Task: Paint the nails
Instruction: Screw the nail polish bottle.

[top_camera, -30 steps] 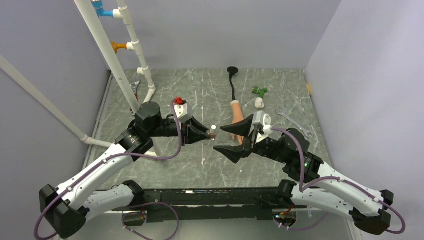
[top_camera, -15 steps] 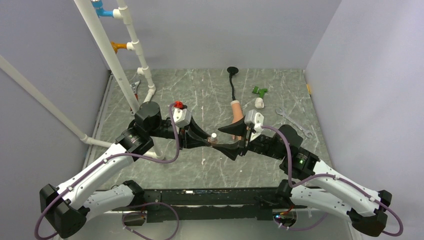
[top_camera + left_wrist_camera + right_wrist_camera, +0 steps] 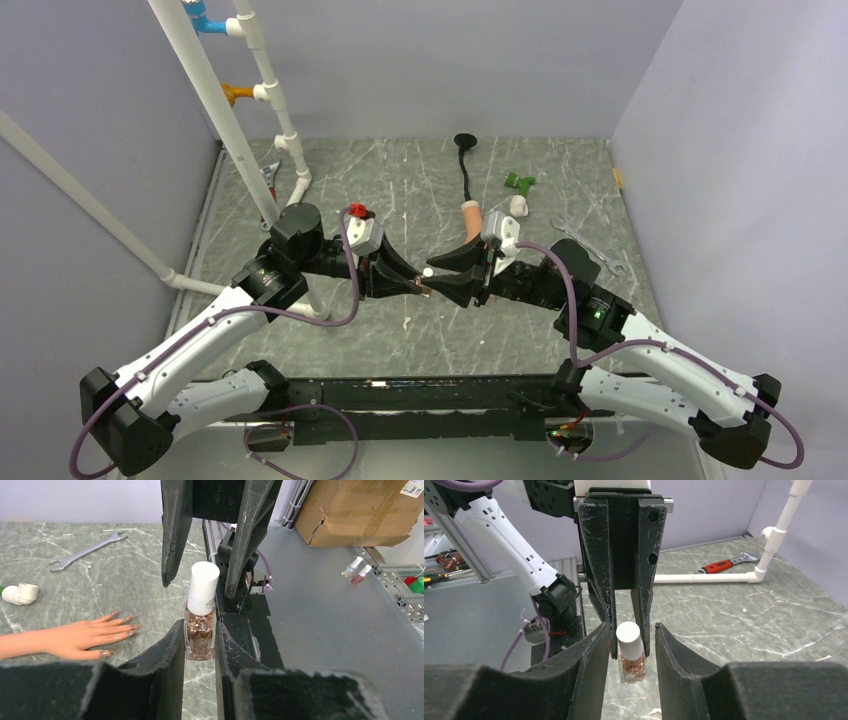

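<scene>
A small bottle (image 3: 200, 635) of coppery glitter polish with a white cap (image 3: 204, 587) is held upright above the table, my left gripper (image 3: 200, 630) shut on its glass body. My right gripper (image 3: 630, 630) faces it, its fingers (image 3: 172, 535) straddling the cap with a narrow gap on each side, open. From above, both grippers meet at the bottle (image 3: 425, 281) mid-table. The peach mannequin hand (image 3: 75, 637) lies flat, its nails (image 3: 131, 626) carrying glitter. In the top view only its wrist (image 3: 470, 218) shows, behind my right gripper (image 3: 440, 272); the nails are hidden there.
A silver wrench (image 3: 585, 240) lies right of the hand. A white elbow fitting (image 3: 517, 206), a green fitting (image 3: 518, 183) and a black suction-cup stalk (image 3: 465, 160) sit at the back. A white pipe frame (image 3: 255, 120) and a red-handled wrench (image 3: 724, 565) stand at the left.
My right gripper has moved left onto the bottle's cap and narrowed its jaws around it. The left gripper has shifted slightly sideways with the bottle still in it.
</scene>
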You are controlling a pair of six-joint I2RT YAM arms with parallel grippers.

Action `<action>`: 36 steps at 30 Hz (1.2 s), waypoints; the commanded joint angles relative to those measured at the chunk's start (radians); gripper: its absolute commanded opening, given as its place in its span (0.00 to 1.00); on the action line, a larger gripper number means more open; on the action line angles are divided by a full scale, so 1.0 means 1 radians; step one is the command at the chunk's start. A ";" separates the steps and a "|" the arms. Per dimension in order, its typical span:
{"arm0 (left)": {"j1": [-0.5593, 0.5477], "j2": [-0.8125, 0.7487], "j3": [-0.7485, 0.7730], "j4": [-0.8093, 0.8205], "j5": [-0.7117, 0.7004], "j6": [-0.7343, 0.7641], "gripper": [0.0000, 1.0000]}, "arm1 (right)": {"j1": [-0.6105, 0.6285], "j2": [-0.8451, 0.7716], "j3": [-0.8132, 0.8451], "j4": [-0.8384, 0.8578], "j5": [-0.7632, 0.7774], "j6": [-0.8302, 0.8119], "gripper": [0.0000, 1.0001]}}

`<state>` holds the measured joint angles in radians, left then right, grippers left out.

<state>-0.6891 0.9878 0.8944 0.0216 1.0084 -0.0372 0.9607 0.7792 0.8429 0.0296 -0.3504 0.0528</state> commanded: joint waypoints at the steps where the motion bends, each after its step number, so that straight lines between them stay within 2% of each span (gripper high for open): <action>1: 0.002 -0.003 0.044 0.019 0.019 0.023 0.00 | -0.002 0.013 0.050 0.007 -0.041 -0.002 0.38; 7: 0.000 -0.005 0.043 0.020 0.016 0.023 0.00 | -0.002 0.025 0.053 -0.008 -0.050 0.002 0.29; 13: 0.001 -0.011 0.039 0.024 0.007 0.022 0.00 | -0.001 0.031 0.045 -0.022 -0.028 0.013 0.00; 23: 0.002 -0.033 0.030 0.034 -0.079 0.004 0.00 | -0.002 0.018 -0.003 0.025 0.052 0.074 0.00; 31: 0.000 -0.058 0.022 0.015 -0.246 0.002 0.00 | -0.002 0.066 -0.028 0.064 0.185 0.177 0.00; 36: 0.001 -0.062 0.018 0.018 -0.304 -0.011 0.00 | -0.003 0.085 -0.027 0.078 0.242 0.212 0.00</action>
<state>-0.6895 0.9581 0.8944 -0.0216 0.7879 -0.0395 0.9577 0.8536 0.8268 0.0921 -0.1761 0.2127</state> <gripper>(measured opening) 0.257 0.194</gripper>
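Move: The white cap of the nail polish bottle lies just off the right hand's open fingertips, about 1 cm to the left, 1 cm below and level fore and aft. The left hand already grips the bottle, with the cap roughly 3 cm straight above its hand point. From the right hand, the rubber hand's palm is some 17 cm ahead, 11 cm right and 32 cm below; the white elbow is about 29 cm ahead, 20 cm right, near the same depth. Down about 1 cm and slightly left, the right hand settles over the cap and closes its fingers to pinch it. Then both hands swing forward together some 3 cm, the left turning about 13 degrees counter-clockwise with its hold on the bottle kept, the right turning about 10 degrees clockwise and rolling slightly as it keeps the cap pinched. ##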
